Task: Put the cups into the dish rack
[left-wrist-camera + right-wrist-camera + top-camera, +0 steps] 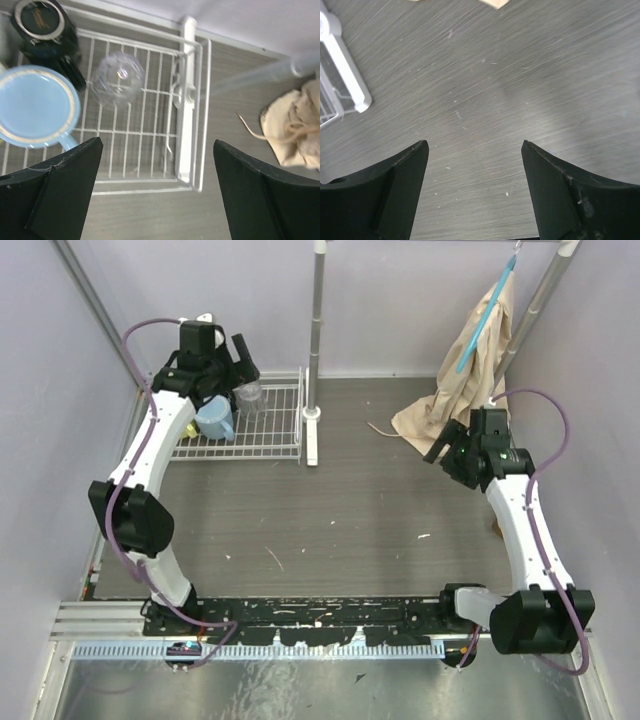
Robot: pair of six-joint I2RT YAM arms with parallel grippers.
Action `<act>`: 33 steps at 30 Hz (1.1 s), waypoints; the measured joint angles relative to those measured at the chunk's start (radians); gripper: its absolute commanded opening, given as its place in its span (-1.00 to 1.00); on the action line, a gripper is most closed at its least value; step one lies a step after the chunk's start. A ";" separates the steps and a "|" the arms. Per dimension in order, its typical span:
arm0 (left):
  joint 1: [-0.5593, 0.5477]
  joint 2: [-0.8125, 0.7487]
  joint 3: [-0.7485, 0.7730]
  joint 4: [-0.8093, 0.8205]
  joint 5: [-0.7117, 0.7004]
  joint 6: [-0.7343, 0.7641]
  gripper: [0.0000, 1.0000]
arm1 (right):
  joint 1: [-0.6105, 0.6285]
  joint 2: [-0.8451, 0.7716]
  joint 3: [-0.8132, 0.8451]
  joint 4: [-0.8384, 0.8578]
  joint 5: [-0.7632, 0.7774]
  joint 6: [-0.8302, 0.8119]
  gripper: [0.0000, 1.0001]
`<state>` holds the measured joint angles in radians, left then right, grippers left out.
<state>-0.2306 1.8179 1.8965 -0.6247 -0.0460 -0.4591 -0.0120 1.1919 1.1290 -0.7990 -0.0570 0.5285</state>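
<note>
The dish rack point(270, 425) is a white wire basket at the back left of the table. In it stand a light blue mug point(35, 107), a black mug point(42, 25) with a cream ring around a black centre, and a clear glass point(117, 80). The blue mug point(215, 420) and the glass point(248, 393) also show from above, partly under the left arm. My left gripper point(157, 142) hangs open above the rack, holding nothing. My right gripper point(474, 142) is open over bare table, far right of the rack.
An upright white-grey pole point(316, 330) stands on a white base point(186, 100) right against the rack's right side. A beige cloth point(460, 390) hangs at the back right and bunches on the table. Purple walls close in both sides and the back.
</note>
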 measured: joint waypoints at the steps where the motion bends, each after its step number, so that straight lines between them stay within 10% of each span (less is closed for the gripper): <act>1: -0.008 -0.026 -0.033 0.006 0.015 -0.010 1.00 | 0.000 -0.021 0.000 -0.011 0.027 0.000 0.60; 12: -0.114 -0.180 -0.261 0.026 0.115 -0.089 1.00 | -0.065 -0.111 -0.016 -0.161 0.296 -0.038 0.61; 21: -0.177 -0.110 -0.283 0.090 0.200 -0.142 0.99 | -0.307 -0.126 -0.066 -0.175 0.286 -0.148 0.64; 33: -0.206 -0.069 -0.296 0.179 0.248 -0.163 0.99 | -0.335 -0.065 -0.116 -0.103 0.344 -0.172 0.69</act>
<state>-0.4362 1.7485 1.6009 -0.4454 0.2020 -0.6216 -0.3470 1.1271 1.0134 -0.9024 0.2874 0.3569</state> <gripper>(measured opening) 0.996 0.843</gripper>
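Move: The steel cup stands upright at the table's right edge, some 23 cm to the right of the right hand, about 6 cm back and 14 cm below; the beige cloth bunches some 18 cm ahead and 6 cm to its right. From the left hand that cup is roughly 61 cm right and 26 cm back; nearer it, the glass sits about 6 cm ahead and 4 cm left, the rack's right end 3 cm ahead and 10 cm right, the blue mug 2 cm ahead and 13 cm left. With fingers open and empty, the right hand sweeps about 15 cm to the right and 8 cm back towards the steel cup, sinking a little late on while it turns clockwise some 20 degrees, dips its left side and tips its fingers further down, stopping short of touching it. Meanwhile the left hand, also open and empty, leaves the glass behind, drawing back first and then swinging right towards the steel cup's side and down, until it is by the rack's right end, turning clockwise as well. ##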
